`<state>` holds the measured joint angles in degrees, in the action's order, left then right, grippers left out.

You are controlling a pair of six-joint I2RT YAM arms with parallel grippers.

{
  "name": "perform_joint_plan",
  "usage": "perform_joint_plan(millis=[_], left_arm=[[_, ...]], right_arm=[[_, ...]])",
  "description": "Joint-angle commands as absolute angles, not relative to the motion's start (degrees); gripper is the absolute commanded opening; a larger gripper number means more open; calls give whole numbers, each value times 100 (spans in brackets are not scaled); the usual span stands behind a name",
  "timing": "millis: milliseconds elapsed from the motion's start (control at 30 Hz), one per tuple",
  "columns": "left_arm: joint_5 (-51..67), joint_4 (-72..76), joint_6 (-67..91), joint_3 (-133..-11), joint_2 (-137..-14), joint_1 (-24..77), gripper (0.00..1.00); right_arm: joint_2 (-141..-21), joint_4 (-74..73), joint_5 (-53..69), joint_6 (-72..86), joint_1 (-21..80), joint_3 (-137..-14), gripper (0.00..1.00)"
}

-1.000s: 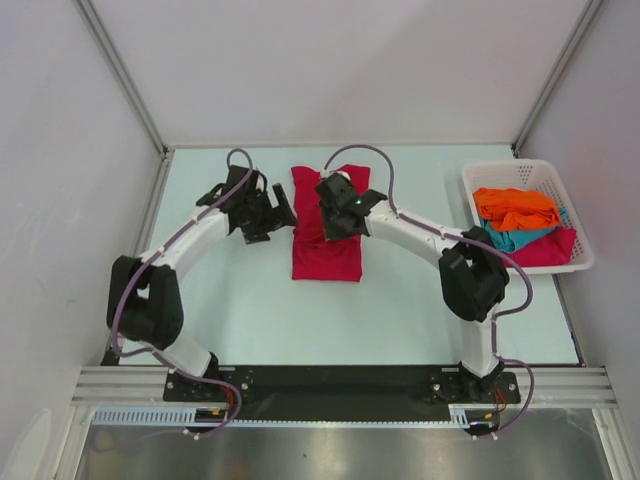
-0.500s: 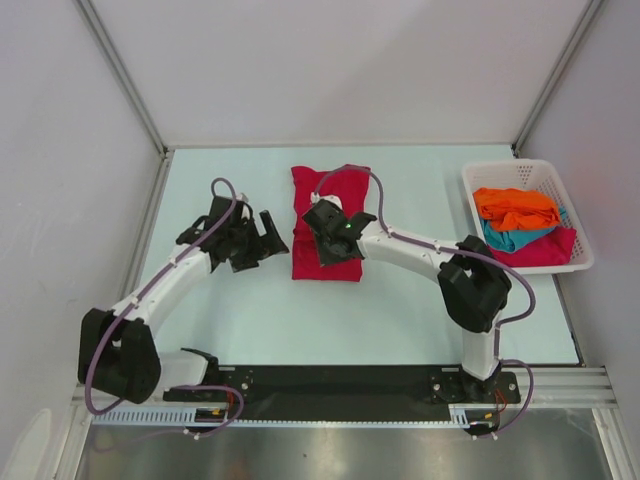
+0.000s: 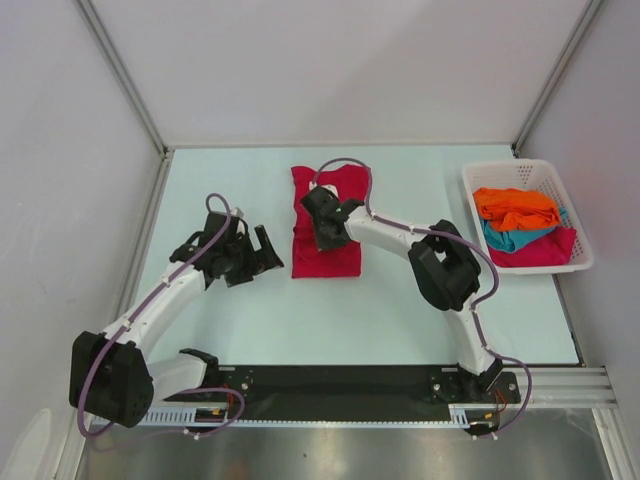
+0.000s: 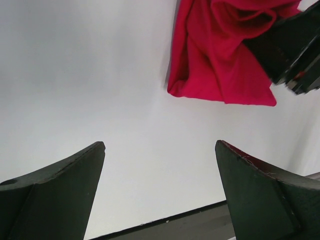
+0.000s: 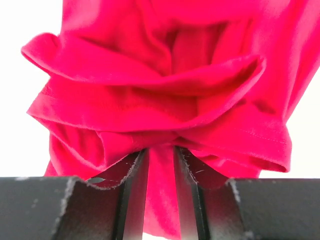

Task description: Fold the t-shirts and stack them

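Note:
A crimson red t-shirt (image 3: 338,262) lies partly folded on the table's middle. My right gripper (image 3: 322,226) is over its left half, part open at a bunched fold of the red cloth (image 5: 160,90), which runs between the jaws of the right gripper (image 5: 160,152). My left gripper (image 3: 266,250) hovers just left of the shirt's near corner. In the left wrist view the left gripper (image 4: 160,145) is wide open over bare table, with the shirt (image 4: 215,65) ahead of it. An orange t-shirt (image 3: 515,206) and a teal t-shirt (image 3: 512,239) lie in the basket.
The white slatted basket (image 3: 520,170) stands at the right edge of the table and also holds another crimson cloth (image 3: 555,248). Grey walls and metal posts close in the back and sides. The arms' base rail runs along the near edge.
My left gripper has drawn back toward the near left, away from the shirt. My right gripper has come down over the shirt, still part open.

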<state>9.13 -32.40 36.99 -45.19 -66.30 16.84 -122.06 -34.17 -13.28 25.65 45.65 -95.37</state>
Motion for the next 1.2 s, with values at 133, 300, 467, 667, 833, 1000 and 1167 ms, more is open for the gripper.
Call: perform_joint_plan(millis=[133, 300, 467, 667, 833, 1000, 1167], left_arm=[[791, -3226, 3577, -4509, -6513, 1661, 97], [835, -3199, 3533, -4553, -6592, 1652, 97], [800, -3225, 3533, -4483, -6557, 1661, 97], [791, -3226, 3533, -4456, -6565, 1661, 97], [782, -3252, 3542, -4474, -6556, 1661, 97], [835, -3226, 3516, -4518, -6653, 1661, 97], [826, -3191, 3498, -4474, -6723, 1661, 97]], right_arm=[[-12191, -3489, -1599, 2382, 4456, -10196, 31], [-12322, -3507, -1565, 2338, 4307, -10248, 31], [-12489, -3472, -1573, 2233, 4193, -10441, 31], [-13076, -3603, -1591, 2040, 3947, -11160, 30], [-13543, -3753, -1565, 1916, 3753, -11654, 30], [-13684, -3700, -1573, 1741, 3630, -11891, 30], [-13527, -3841, -1617, 1670, 3595, -12006, 30]])
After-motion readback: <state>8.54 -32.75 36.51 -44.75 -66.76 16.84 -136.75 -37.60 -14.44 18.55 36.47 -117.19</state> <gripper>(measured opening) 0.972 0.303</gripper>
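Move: The right fingertips stand amid the folded red t-shirt, at a loose, rumpled fold whose middle is about 3 cm ahead and roughly 1 cm lower. The shirt's far edge is some 20 cm straight ahead, its near edge about 9 cm back and 1 cm to the right; the basket stands roughly 43 cm to the right and 8 cm farther out. From the left hand, the fold lies about 10 cm ahead, 16 cm right and 8 cm below. With its narrow finger gap kept, the right hand works the loose fold forward over the shirt towards the far edge, about 11 cm in all and ending slightly to the right, the tips still at gathered cloth. It first rises a couple of centimetres while easing forward, then speeds up and sinks about 3 cm, coming up slightly at the very end as the fingers finish tipped only some 5 degrees more forward. ##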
